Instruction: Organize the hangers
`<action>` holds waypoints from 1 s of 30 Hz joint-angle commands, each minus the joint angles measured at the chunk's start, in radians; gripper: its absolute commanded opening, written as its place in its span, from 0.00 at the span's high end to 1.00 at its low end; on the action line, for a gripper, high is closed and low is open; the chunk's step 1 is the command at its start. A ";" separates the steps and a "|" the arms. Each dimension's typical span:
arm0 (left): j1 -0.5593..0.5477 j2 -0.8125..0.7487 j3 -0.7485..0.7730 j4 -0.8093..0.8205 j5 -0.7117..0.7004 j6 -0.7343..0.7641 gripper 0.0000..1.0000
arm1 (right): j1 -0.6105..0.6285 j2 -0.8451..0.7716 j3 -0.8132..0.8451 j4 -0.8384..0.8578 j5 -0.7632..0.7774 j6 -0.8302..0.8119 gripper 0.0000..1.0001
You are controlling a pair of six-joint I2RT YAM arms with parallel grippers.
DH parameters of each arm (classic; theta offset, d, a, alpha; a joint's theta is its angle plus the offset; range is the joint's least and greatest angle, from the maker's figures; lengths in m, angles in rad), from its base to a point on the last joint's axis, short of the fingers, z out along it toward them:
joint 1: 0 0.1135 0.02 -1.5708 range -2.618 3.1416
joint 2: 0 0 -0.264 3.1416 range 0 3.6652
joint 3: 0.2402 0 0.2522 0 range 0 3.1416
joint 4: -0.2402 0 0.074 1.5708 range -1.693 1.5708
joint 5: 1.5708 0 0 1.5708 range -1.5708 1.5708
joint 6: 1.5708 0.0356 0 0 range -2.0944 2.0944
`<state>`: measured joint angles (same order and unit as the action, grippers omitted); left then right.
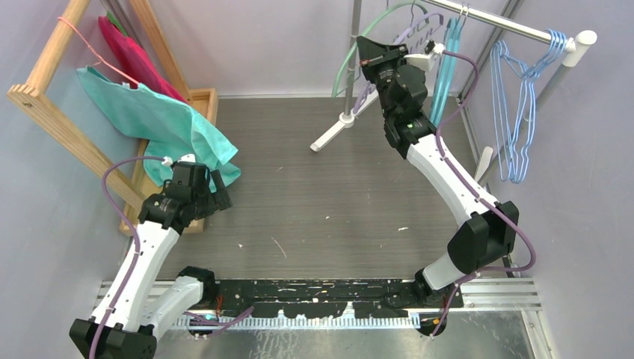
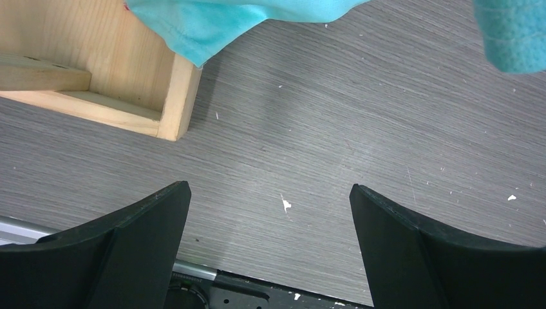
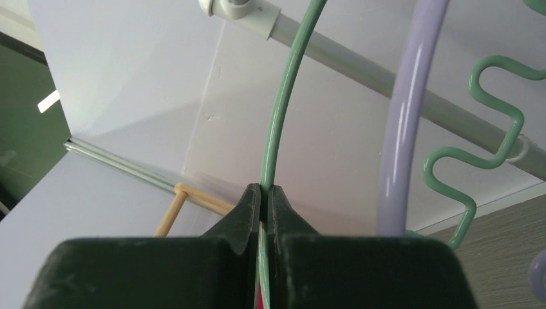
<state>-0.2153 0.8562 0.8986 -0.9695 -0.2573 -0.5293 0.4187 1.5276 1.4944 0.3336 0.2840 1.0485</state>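
My right gripper (image 3: 265,192) is shut on the thin arm of the green hanger (image 3: 283,103), which rises from between the jaws toward the silver rail (image 3: 360,64). Beside it runs the lilac hanger (image 3: 409,129), with a green zigzag bar (image 3: 480,151) to its right. From above, the right gripper (image 1: 364,58) is raised at the rail's left end, holding the green hanger (image 1: 345,67) next to the lilac hanger (image 1: 410,31) and the teal hanger (image 1: 448,71). Several light-blue wire hangers (image 1: 516,112) hang at the rail's right end. My left gripper (image 2: 270,193) is open and empty over the floor, low at the left (image 1: 219,191).
A wooden rack (image 1: 52,112) leans at the left with a teal cloth (image 1: 161,120), a red cloth (image 1: 131,52) and a pink wire hanger (image 1: 86,45). Its base corner (image 2: 174,96) lies near my left gripper. The rail stand's white foot (image 1: 333,133) rests on the floor.
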 commanded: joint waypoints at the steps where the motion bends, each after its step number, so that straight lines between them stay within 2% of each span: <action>1: 0.005 0.005 0.007 0.027 0.006 0.022 0.02 | -0.036 -0.010 -0.005 0.103 -0.012 0.079 0.99; 3: 0.005 0.007 0.002 0.030 0.004 0.021 0.02 | -0.043 -0.007 -0.026 0.111 -0.026 0.089 0.99; 4: 0.005 0.009 0.002 0.034 0.004 0.021 0.02 | -0.043 -0.010 -0.039 0.117 -0.034 0.090 0.95; 6: 0.005 0.014 0.001 0.036 0.004 0.020 0.02 | -0.044 -0.019 -0.055 0.124 -0.042 0.086 0.81; 9: 0.006 0.021 0.006 0.034 0.004 0.020 0.02 | -0.044 -0.044 -0.077 0.117 -0.052 0.063 0.69; 11: 0.005 0.021 0.008 0.034 0.004 0.018 0.02 | -0.043 -0.066 -0.088 0.100 -0.055 0.046 0.56; 13: 0.005 0.018 0.010 0.036 0.010 0.016 0.02 | -0.043 -0.091 -0.107 0.095 -0.109 0.026 0.07; 14: 0.006 0.017 0.011 0.038 0.015 0.016 0.02 | -0.041 -0.106 -0.117 0.094 -0.129 0.016 0.01; 17: 0.006 0.021 0.009 0.044 0.027 0.004 0.02 | -0.019 -0.165 -0.163 0.071 -0.167 -0.049 0.00; 19: 0.006 0.029 0.007 0.045 0.027 -0.010 0.02 | 0.037 -0.212 -0.190 0.028 -0.167 -0.135 0.00; 25: 0.006 0.054 -0.003 0.058 0.032 -0.040 0.02 | 0.294 -0.334 -0.294 -0.154 -0.029 -0.414 0.00; 30: 0.004 0.069 -0.026 0.067 0.029 -0.053 0.02 | 0.478 -0.363 -0.400 -0.304 0.089 -0.555 0.00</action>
<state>-0.2153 0.9218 0.8879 -0.9463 -0.2340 -0.5632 0.8013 1.1839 1.1748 0.1699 0.2424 0.6746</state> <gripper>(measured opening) 0.980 0.999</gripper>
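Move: The right hand still holds the green hanger by its long curved side; the rail spot for its hook lies roughly 8 cm ahead, 7 cm to the right and 10 cm above the fingers. The purple hanger hangs close by, about 6 cm right and level ahead-wise, some 3 cm lower; the cyan hangers are about 15 cm right, straight level with the hand. From the left hand, that rail spot is around 33 cm ahead, 40 cm right and 42 cm up. Still pinching the green hanger, the right hand lowers it about 3 cm, easing slightly forward and right, to set its hook on the rail. Its fingers then open wide and let go, and the hand pulls away quickly, back some 17 cm and about 11 cm left, sinking a little more towards the end while rolling its left side down and turning left. ##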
